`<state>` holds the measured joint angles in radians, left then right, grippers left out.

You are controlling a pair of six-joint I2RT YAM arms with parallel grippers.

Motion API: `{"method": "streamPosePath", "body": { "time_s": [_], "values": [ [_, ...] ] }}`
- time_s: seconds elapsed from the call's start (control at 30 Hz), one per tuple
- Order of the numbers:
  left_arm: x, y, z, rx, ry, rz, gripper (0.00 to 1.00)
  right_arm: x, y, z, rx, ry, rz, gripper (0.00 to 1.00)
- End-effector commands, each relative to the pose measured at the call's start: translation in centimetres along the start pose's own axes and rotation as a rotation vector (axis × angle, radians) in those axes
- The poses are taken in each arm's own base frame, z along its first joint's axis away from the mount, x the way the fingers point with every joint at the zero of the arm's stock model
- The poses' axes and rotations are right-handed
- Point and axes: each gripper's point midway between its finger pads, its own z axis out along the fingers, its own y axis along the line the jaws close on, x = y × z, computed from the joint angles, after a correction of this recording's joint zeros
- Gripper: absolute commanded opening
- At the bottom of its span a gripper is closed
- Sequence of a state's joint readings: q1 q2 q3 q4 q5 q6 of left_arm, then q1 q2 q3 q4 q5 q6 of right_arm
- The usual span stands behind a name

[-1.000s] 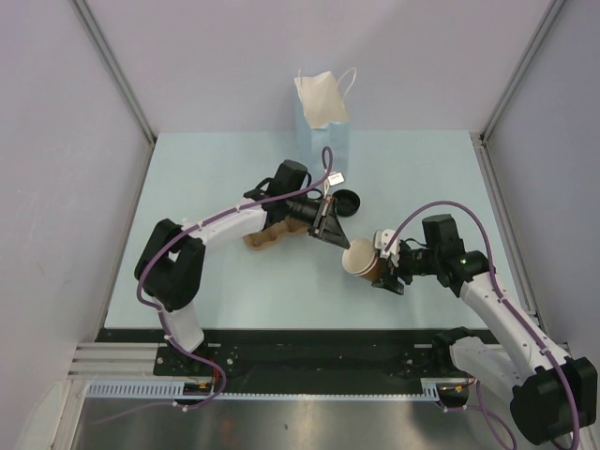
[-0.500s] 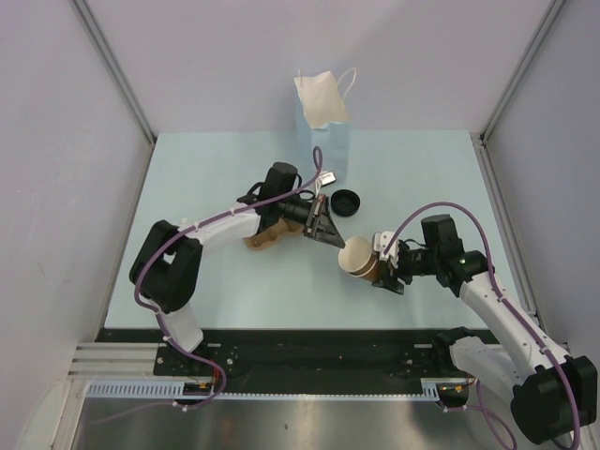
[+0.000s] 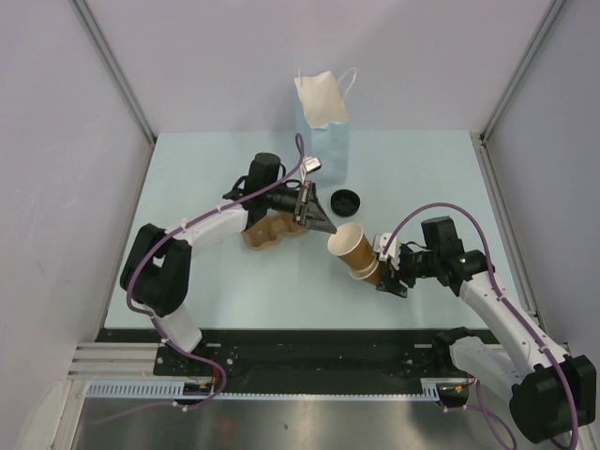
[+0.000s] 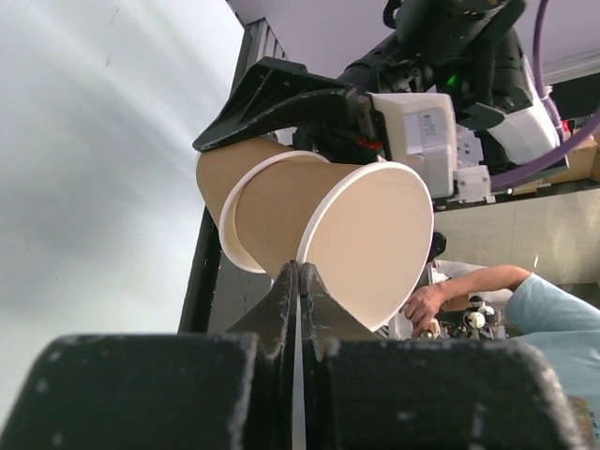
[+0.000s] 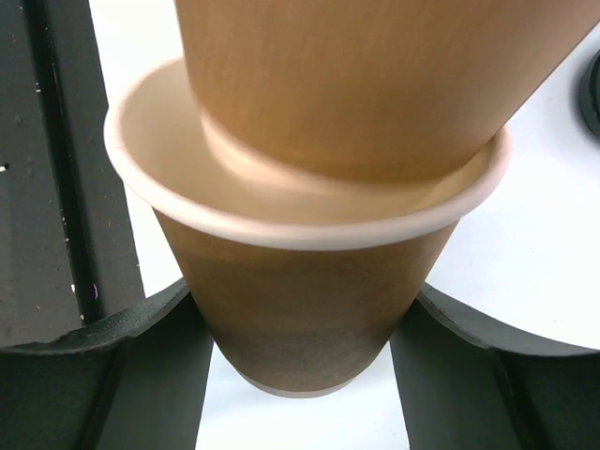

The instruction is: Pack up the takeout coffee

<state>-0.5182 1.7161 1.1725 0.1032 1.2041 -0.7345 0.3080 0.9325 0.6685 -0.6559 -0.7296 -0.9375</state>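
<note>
Two tan paper cups are nested and held tilted above the table. My left gripper [image 3: 328, 232] [image 4: 300, 269] is shut on the rim of the inner cup [image 3: 343, 240] [image 4: 367, 242], whose cream inside faces the left wrist camera. My right gripper [image 3: 385, 273] [image 5: 300, 375] is shut on the base of the outer cup [image 3: 367, 267] [image 5: 300, 309], one finger on each side. The inner cup [image 5: 366, 84] sticks partly out of the outer one. The black lid [image 3: 346, 200] lies flat on the table behind the cups, untouched.
A tall light-blue paper bag [image 3: 323, 131] with white handles stands open at the back middle. The brown pulp carrier [image 3: 265, 234] lies under my left arm. The black frame rail [image 3: 309, 347] runs along the near edge.
My left gripper has drawn back to the left with the inner cup's rim, sliding that cup further out of the outer one. The right gripper has barely moved.
</note>
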Motion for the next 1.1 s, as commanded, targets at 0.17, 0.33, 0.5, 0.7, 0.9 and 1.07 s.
{"method": "streamPosePath", "body": {
  "time_s": [0.17,0.33,0.5,0.7,0.9,1.07],
  "values": [
    [-1.6,-3.8,-4.1,0.01,-0.072,0.095,0.0,0.3,0.0,-0.2,0.002,0.005,-0.002,0.59],
    [-1.4,-3.3,-6.2,-0.049,-0.075,0.104,0.0,0.6,0.0,-0.4,0.008,0.012,0.009,0.59],
    [0.0,-1.1,-6.9,-0.127,-0.047,0.091,0.0,0.6,-0.1,-0.5,0.016,0.011,0.016,0.59],
    [1.6,2.3,-7.1,-0.227,-0.015,0.085,0.0,-0.1,-0.3,-1.2,0.05,-0.01,0.011,0.59],
    [2.7,6.3,-6.9,-0.319,0.017,0.073,0.0,-1.0,-0.7,-1.7,0.088,-0.034,0.009,0.6],
    [4.0,8.5,-6.4,-0.329,0.05,0.025,0.0,-1.5,-1.1,-1.9,0.112,-0.049,0.015,0.6]
  ]
}}
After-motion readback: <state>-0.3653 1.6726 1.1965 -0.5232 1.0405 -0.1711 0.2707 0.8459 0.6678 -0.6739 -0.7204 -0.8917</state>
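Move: The left hand pinches the rim of a cup still partly inside the right hand's outer cup; that outer cup lies about 9 cm right, 4 back and 9 below. The cup tray is about 12 cm ahead of the left hand, 14 left and 17 below; the black lid is some 20 ahead and 3 right, on the table. From the right hand, the tray is roughly 17 ahead, 25 left and 8 below. Left hand, still pinching the rim, pulls its cup 7 cm left off the right's, then sinks about 9. ##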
